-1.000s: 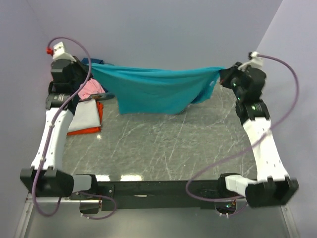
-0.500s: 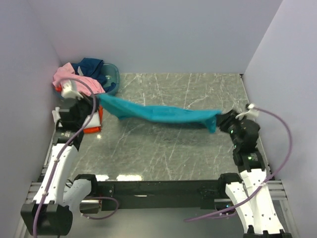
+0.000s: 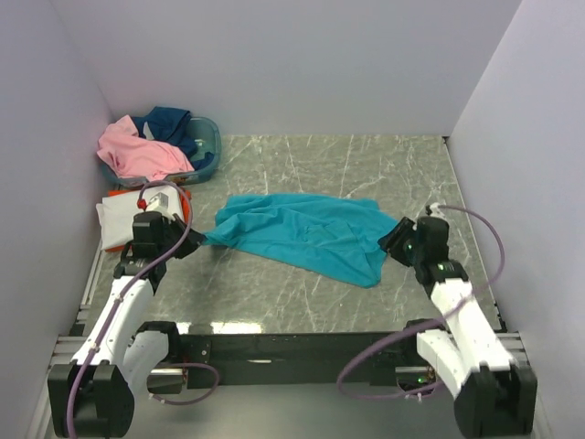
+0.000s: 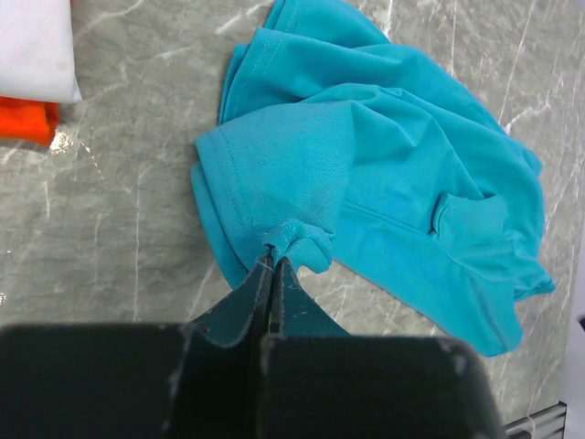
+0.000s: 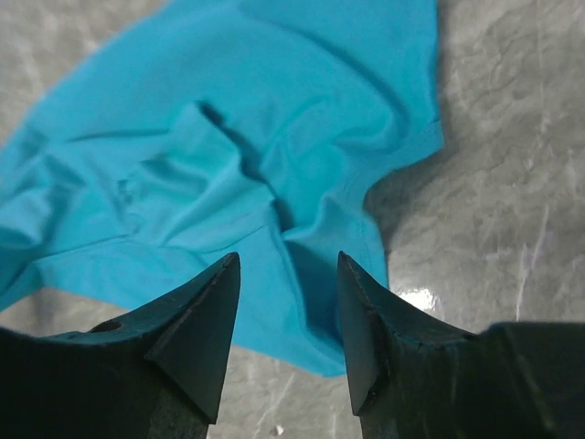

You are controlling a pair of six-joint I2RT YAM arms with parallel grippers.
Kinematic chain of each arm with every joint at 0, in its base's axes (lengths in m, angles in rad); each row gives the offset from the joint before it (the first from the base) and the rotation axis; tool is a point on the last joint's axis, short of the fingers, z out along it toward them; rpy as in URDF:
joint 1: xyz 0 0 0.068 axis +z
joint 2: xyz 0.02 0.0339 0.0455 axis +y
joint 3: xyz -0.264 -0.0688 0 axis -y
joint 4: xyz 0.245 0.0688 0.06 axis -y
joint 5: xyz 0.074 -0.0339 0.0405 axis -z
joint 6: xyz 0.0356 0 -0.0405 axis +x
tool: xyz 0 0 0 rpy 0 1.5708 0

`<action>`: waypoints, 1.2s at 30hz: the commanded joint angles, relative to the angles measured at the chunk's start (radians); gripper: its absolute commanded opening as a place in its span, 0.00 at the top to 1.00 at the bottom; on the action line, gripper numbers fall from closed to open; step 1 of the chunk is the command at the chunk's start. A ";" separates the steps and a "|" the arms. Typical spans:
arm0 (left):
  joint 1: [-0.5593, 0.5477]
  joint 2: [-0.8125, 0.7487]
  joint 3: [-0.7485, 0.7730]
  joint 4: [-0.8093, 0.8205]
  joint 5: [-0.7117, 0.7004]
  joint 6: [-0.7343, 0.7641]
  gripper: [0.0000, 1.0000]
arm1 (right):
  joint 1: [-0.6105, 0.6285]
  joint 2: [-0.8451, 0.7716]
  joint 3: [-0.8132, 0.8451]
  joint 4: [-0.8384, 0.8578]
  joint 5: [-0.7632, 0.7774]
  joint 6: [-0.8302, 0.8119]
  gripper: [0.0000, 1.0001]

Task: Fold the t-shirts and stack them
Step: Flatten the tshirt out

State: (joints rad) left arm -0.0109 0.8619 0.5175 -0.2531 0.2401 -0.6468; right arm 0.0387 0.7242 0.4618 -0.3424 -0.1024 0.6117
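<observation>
The teal t-shirt (image 3: 306,233) lies crumpled on the marble table (image 3: 302,293), between the two arms. My left gripper (image 3: 196,245) is shut on a bunched bit of its left edge, seen pinched at the tips of my left gripper (image 4: 272,259) in the left wrist view, where the teal t-shirt (image 4: 402,174) spreads away to the right. My right gripper (image 3: 391,242) stands open at the shirt's right end. In the right wrist view my right gripper (image 5: 288,260) hovers over the teal t-shirt (image 5: 228,119) with nothing clamped between its fingers.
A folded white t-shirt (image 3: 119,219) lies on an orange t-shirt (image 3: 183,203) at the left. Behind them a blue-grey basket (image 3: 208,142) holds a pink t-shirt (image 3: 137,151) and a navy t-shirt (image 3: 174,123). Walls close in at the left, back and right.
The teal shirt, stretched in the air between both grippers, has come down onto the table. The right gripper has opened and let it go. Both arms have drawn nearer.
</observation>
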 commanded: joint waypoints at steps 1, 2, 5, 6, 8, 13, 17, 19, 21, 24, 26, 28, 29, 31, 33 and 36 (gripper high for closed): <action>-0.001 0.009 0.052 0.018 0.038 0.025 0.99 | -0.002 0.195 0.086 0.135 -0.034 -0.058 0.47; -0.001 0.008 0.053 0.015 0.036 0.027 1.00 | 0.000 0.230 0.107 0.152 -0.048 -0.070 0.47; -0.003 -0.007 0.049 0.014 0.022 0.024 1.00 | 0.001 0.351 0.150 0.238 -0.144 -0.130 0.48; -0.003 -0.011 0.047 0.017 0.021 0.022 0.99 | 0.004 0.381 0.167 0.262 -0.166 -0.144 0.48; -0.001 -0.011 0.047 0.017 0.022 0.022 1.00 | 0.021 0.484 0.217 0.273 -0.194 -0.181 0.48; -0.001 -0.006 0.053 0.011 0.015 0.029 0.99 | 0.053 0.720 0.302 0.341 -0.267 -0.214 0.48; -0.001 -0.004 0.064 0.003 0.008 0.035 1.00 | 0.102 0.880 0.437 0.339 -0.335 -0.234 0.48; -0.001 -0.003 0.067 -0.002 0.007 0.039 1.00 | 0.119 0.946 0.475 0.339 -0.353 -0.239 0.48; -0.001 -0.006 0.070 -0.008 0.004 0.041 1.00 | 0.147 0.978 0.527 0.341 -0.335 -0.242 0.49; -0.001 -0.020 0.067 -0.011 -0.004 0.038 1.00 | 0.181 1.026 0.567 0.318 -0.307 -0.253 0.49; -0.001 -0.026 0.069 -0.014 -0.010 0.038 1.00 | 0.191 1.052 0.577 0.310 -0.293 -0.262 0.49; -0.001 -0.032 0.069 -0.018 -0.015 0.036 1.00 | 0.201 1.066 0.580 0.301 -0.275 -0.270 0.50; -0.001 -0.035 0.069 -0.018 -0.016 0.035 1.00 | 0.201 1.067 0.575 0.298 -0.269 -0.273 0.50; -0.003 -0.043 0.069 -0.021 -0.021 0.035 1.00 | 0.202 1.066 0.571 0.295 -0.246 -0.276 0.50; -0.003 -0.046 0.068 -0.023 -0.021 0.033 1.00 | 0.201 1.055 0.558 0.292 -0.226 -0.279 0.50; -0.001 -0.041 0.069 -0.020 -0.021 0.035 1.00 | 0.199 1.032 0.545 0.298 -0.201 -0.285 0.51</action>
State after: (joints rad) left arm -0.0109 0.8333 0.5446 -0.2794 0.2306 -0.6281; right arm 0.2398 1.7824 1.0080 -0.0551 -0.3504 0.3527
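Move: The cloth crease by the t-shirt's middle lies about 13 cm ahead of the right hand, 13 cm to its left and some 9 cm below. Around it, the shirt's near right corner lies about 5 cm back and 4 cm left of that hand, and its right tip roughly 10 cm ahead and 2 cm right. From the left hand, already pinching the shirt's left end, the crease is about 14 cm ahead, 29 cm right and 10 cm below. Forward and to the left in one sweep, sinking as it goes, the right hand travels about 13 cm out and 12 cm across, in over the shirt from its right end towards the crease, ending some 7 cm lower. It swings about 30 degrees counter-clockwise, tips down slightly, and keeps its fingers half open. The left hand keeps its pinch on the left end, rising barely a centimetre. ##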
